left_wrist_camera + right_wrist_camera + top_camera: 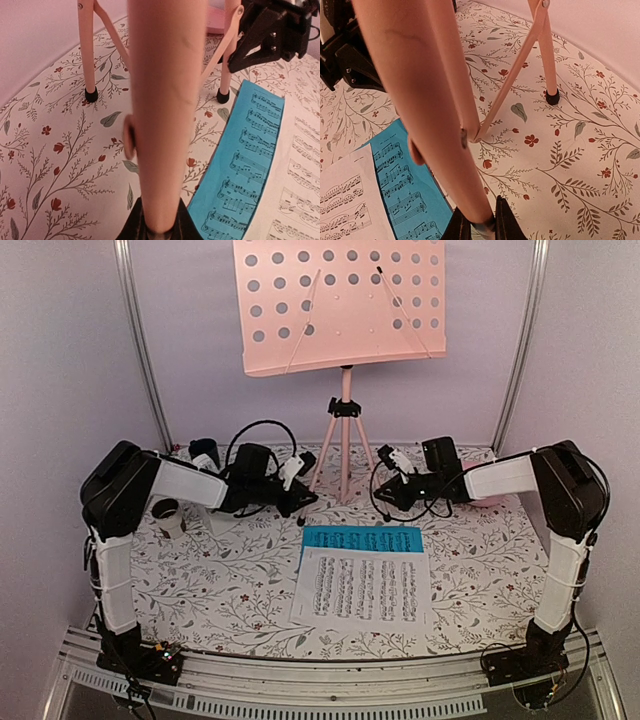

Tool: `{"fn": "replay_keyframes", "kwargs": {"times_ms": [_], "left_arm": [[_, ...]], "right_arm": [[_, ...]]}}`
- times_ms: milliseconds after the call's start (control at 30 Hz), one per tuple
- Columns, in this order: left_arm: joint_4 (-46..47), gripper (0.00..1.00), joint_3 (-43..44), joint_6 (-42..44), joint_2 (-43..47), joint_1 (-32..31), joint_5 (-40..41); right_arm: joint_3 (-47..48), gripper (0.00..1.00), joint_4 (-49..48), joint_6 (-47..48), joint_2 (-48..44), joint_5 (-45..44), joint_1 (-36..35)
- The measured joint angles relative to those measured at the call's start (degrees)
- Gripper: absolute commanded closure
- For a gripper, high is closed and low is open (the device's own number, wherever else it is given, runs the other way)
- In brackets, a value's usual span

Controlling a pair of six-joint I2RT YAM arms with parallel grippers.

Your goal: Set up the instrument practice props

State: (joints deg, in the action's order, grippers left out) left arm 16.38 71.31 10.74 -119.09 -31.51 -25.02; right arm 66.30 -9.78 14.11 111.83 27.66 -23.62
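The pink music stand (340,305) stands upright on its tripod at the back centre, its perforated desk bare. My left gripper (300,498) is shut on one tripod leg (165,100), which runs up from between its jaws (160,227). My right gripper (385,492) is shut on another tripod leg (420,100) low between its jaws (482,225). The blue sheet (360,538) lies flat in front of the tripod, half covered by the white sheet (362,588). A small white object (168,518) stands by the left arm; I cannot tell whether it is the metronome.
A dark blue cup (203,452) sits at the back left behind the left arm. A pink plate (482,500) lies under the right forearm. Cables loop over both wrists. Metal frame posts (140,340) stand at the back corners.
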Motion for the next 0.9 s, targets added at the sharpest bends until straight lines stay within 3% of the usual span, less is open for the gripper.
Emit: {"fn": "replay_keyframes", "kwargs": {"times_ms": [433, 900], "left_arm": [[3.1, 1.00, -15.9, -6.4, 13.6, 1.2, 6.7], [8.4, 1.00, -25.6, -11.0, 19.7, 1.5, 10.6]], "right_arm": [[7.4, 1.00, 5.3, 0.1, 3.2, 1.5, -3.0], [13.4, 1.00, 9.0, 2.4, 5.8, -0.3, -5.4]]}}
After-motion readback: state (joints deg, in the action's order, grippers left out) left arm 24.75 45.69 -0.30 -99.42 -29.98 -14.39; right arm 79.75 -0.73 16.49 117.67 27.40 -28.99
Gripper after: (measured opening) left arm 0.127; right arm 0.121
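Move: Just left of the sheet music is a clear patch of table, about 9 cm left of the left hand, 6 cm back and 6 cm below. From the left hand, the white sheet's middle lies some 21 cm back and 11 cm right, and the white box 24 cm left and 2 cm ahead. The same patch is roughly 27 cm left of the right hand, 7 cm back and 6 cm below; the white sheet is 22 cm back and 7 cm left of that hand. Sidestepping the pink stand leftwards, both hands keep their pinch low on its legs. The left hand draws its leg about 8 cm left and 5 cm back, clear of the blue sheet's corner, turning some 15 degrees counter-clockwise; the right follows nearly 6 cm straight left, turning only slightly. Both rise about a centimetre. ##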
